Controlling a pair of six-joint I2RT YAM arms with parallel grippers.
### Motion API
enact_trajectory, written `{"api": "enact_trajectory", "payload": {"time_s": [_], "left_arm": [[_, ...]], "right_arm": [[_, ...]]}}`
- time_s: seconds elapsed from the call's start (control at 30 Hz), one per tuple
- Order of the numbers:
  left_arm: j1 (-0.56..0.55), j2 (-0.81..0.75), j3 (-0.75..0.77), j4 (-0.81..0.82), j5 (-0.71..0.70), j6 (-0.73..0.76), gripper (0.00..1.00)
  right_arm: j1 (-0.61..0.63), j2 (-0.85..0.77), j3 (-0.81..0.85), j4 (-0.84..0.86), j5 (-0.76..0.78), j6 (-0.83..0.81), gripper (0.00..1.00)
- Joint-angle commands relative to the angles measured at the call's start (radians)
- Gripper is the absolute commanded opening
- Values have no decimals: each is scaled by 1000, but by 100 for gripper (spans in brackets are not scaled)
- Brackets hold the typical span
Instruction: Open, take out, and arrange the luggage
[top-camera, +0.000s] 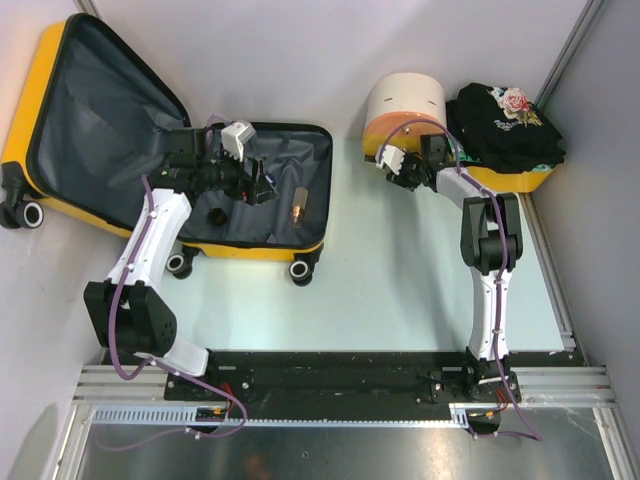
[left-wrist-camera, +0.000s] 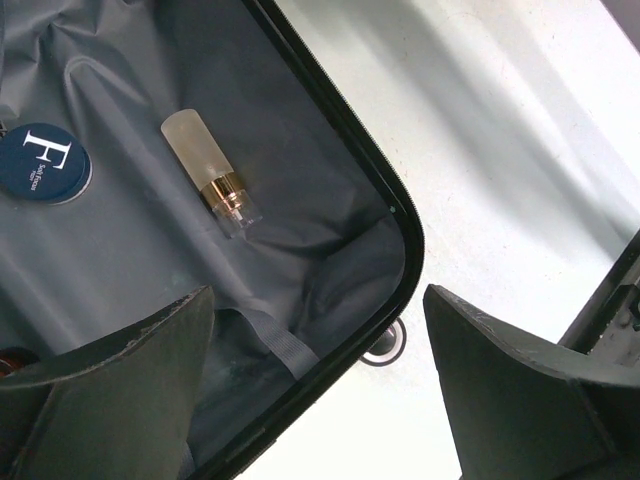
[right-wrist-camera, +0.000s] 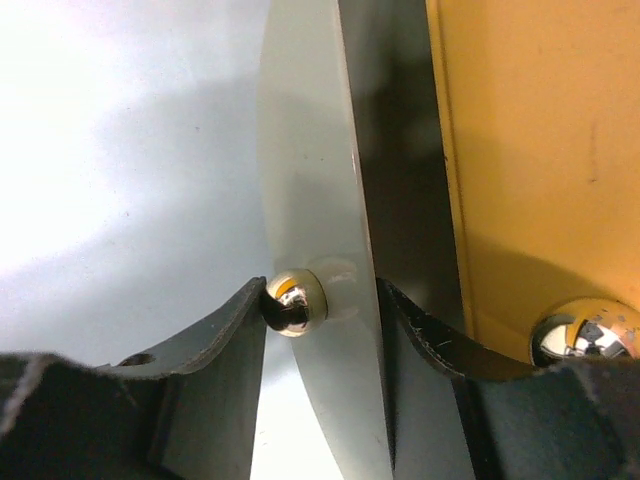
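Note:
The luggage (top-camera: 100, 110) lies open on the left, yellow shell with dark grey lining; its black rim (left-wrist-camera: 370, 170) crosses the left wrist view. Inside lie a frosted perfume bottle (left-wrist-camera: 210, 170), small in the top view (top-camera: 298, 203), and a round dark-blue tin (left-wrist-camera: 42, 162) marked "H". My left gripper (left-wrist-camera: 318, 295) hangs open over the lower half's right corner, holding nothing; from above it (top-camera: 262, 188) sits left of the bottle. My right gripper (right-wrist-camera: 322, 300) is shut on a cream drawer front (right-wrist-camera: 320, 150), one finger against its chrome knob (right-wrist-camera: 293, 302), the other behind the panel.
A cream-and-orange drawer cabinet (top-camera: 403, 100) stands at the back right, with my right gripper (top-camera: 392, 165) at its front. Beside it a yellow bin (top-camera: 520, 180) holds a black garment (top-camera: 505, 125) with a flower print. A second chrome knob (right-wrist-camera: 585, 330) sits on the orange face (right-wrist-camera: 540, 150).

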Motion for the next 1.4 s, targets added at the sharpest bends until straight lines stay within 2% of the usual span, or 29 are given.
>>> {"api": "enact_trajectory", "payload": {"time_s": [0.0,0.03,0.27,0.4,0.5,1.0,1.37], "left_arm": [[5,-5,9,10,10,31,89],[5,-5,12,10,10,31,89],[3,-4,17,9,12,33,89],[5,-7,9,10,12,37,89],[5,-8,3,10,10,42,89],[5,-47,-67,10,12,57,89],[6,-39,-55,9,-82,45,90]], "right_arm": [[-5,-29,-7,22,-23,-38,14],[3,-38,-23,37,-22,-53,0],[27,-142,-159,149,-20,-65,0],[60,-220,-302,319,53,-62,0],[76,-263,-357,356,87,-42,0],[155,-529,-665,315,119,31,0],[150,-563,-734,364,156,82,0]]}}
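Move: The right hand already has the front and gold knob of the cabinet's gray bottom drawer between its fingers; the middle drawer's knob is roughly 7 cm above and 2 cm farther out. The yellow basket of clothes lies about 28 cm right and 8 cm ahead, the bottle in the luggage some 27 cm left and 6 cm back. From the left hand, the bottom drawer knob lies about 34 cm right, 19 cm ahead and 17 cm below. The right hand keeps its pinch on the bottom drawer's front, one finger on the gold knob and the other inside behind the panel, and after a brief start draws it nearly level back towards the robot by about 15 cm, away from the basket, the wrist hardly turning. Late in the pull the open left hand sinks about 3 cm over the luggage, touching nothing. ##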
